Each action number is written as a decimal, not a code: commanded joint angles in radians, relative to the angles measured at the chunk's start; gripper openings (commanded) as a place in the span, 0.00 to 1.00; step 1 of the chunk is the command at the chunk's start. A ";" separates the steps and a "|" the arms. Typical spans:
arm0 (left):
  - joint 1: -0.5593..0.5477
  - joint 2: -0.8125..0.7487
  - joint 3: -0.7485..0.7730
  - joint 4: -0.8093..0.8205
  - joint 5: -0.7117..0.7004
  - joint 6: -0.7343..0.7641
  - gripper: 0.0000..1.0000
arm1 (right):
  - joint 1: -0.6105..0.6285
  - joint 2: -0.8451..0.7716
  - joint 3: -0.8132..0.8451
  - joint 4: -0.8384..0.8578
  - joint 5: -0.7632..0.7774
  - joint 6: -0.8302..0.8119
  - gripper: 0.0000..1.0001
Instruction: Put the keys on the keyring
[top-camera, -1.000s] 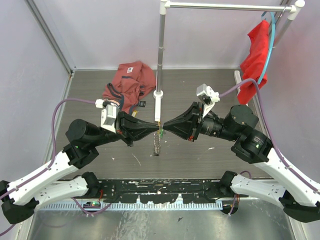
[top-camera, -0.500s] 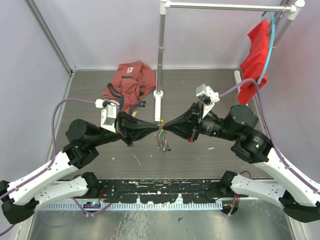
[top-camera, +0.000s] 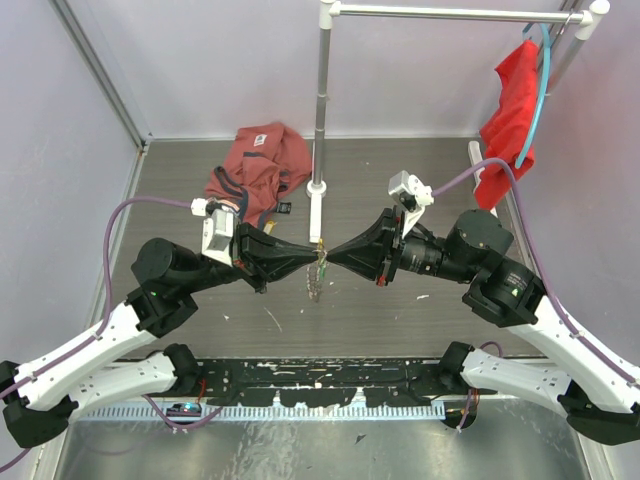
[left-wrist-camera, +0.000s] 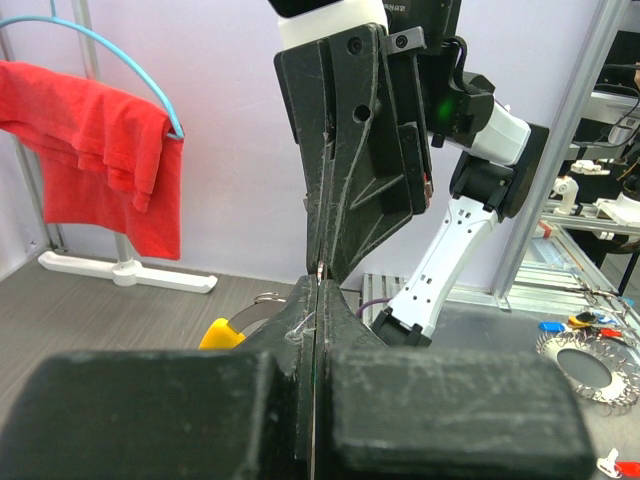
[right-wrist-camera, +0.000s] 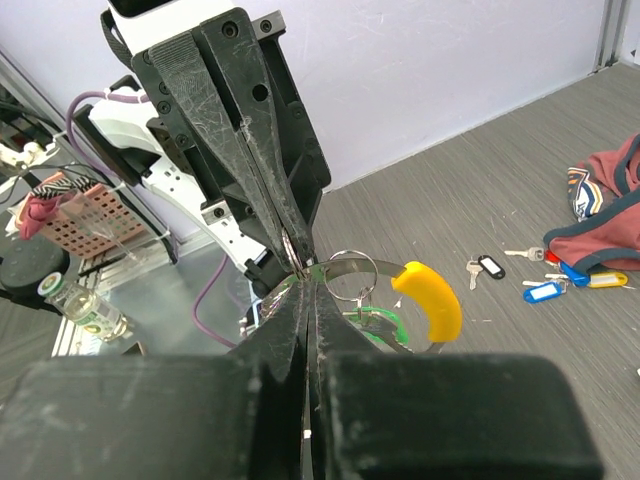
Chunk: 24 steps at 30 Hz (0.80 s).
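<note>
My left gripper (top-camera: 316, 257) and right gripper (top-camera: 327, 257) meet tip to tip above the table's middle, both shut on the keyring (top-camera: 316, 280), whose bunch of silvery keys dangles below them. In the right wrist view its thin metal band runs from my shut fingertips (right-wrist-camera: 310, 272) to a curved yellow tag (right-wrist-camera: 430, 300), with a small split ring (right-wrist-camera: 352, 275) and a green-tagged key (right-wrist-camera: 383, 326) hanging on it. The left wrist view shows my shut left gripper (left-wrist-camera: 316, 282) and the yellow tag (left-wrist-camera: 222, 333) beside it. Loose keys (right-wrist-camera: 481, 268) with blue (right-wrist-camera: 545, 291) and yellow (right-wrist-camera: 602, 280) tags lie on the table.
A crumpled red garment (top-camera: 258, 165) lies at the back left, next to the loose keys. A clothes rack's pole and white foot (top-camera: 317, 200) stand just behind the grippers, and a red cloth (top-camera: 510, 115) hangs at the back right.
The right gripper has closed onto the keyring's band. The hanging bunch of keys swung to the right and came back under the tips.
</note>
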 joint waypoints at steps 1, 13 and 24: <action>-0.002 -0.011 0.022 0.066 -0.016 0.002 0.00 | 0.005 -0.011 0.011 0.001 0.020 -0.015 0.01; -0.001 -0.001 0.029 0.065 -0.005 -0.002 0.00 | 0.005 0.011 0.039 -0.009 0.023 -0.046 0.18; -0.002 0.007 0.032 0.075 0.001 -0.012 0.00 | 0.006 -0.044 0.030 0.040 0.007 -0.161 0.30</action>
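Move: The small wire ring juts from the left hand's shut fingertips, about 1 cm to the right of that hand. From the right hand, whose shut tips meet it, the ring is roughly 1 cm left and 1 cm forward, about level. The keyring's yellow section is some 4 cm forward of the right hand, 2 cm left and 3 cm lower; a green key tag hangs about 5 cm below and 1 cm left, neither ahead nor back. The small wire ring stays pinched in the left fingertips, which hold still, while the right fingers let go of it and open to nearly a third. The right hand first eases down and slightly forward about 1 cm, then turns back up and off to the right by 1 to 1.5 cm, away from the left tips, rolling some 5 degrees. ##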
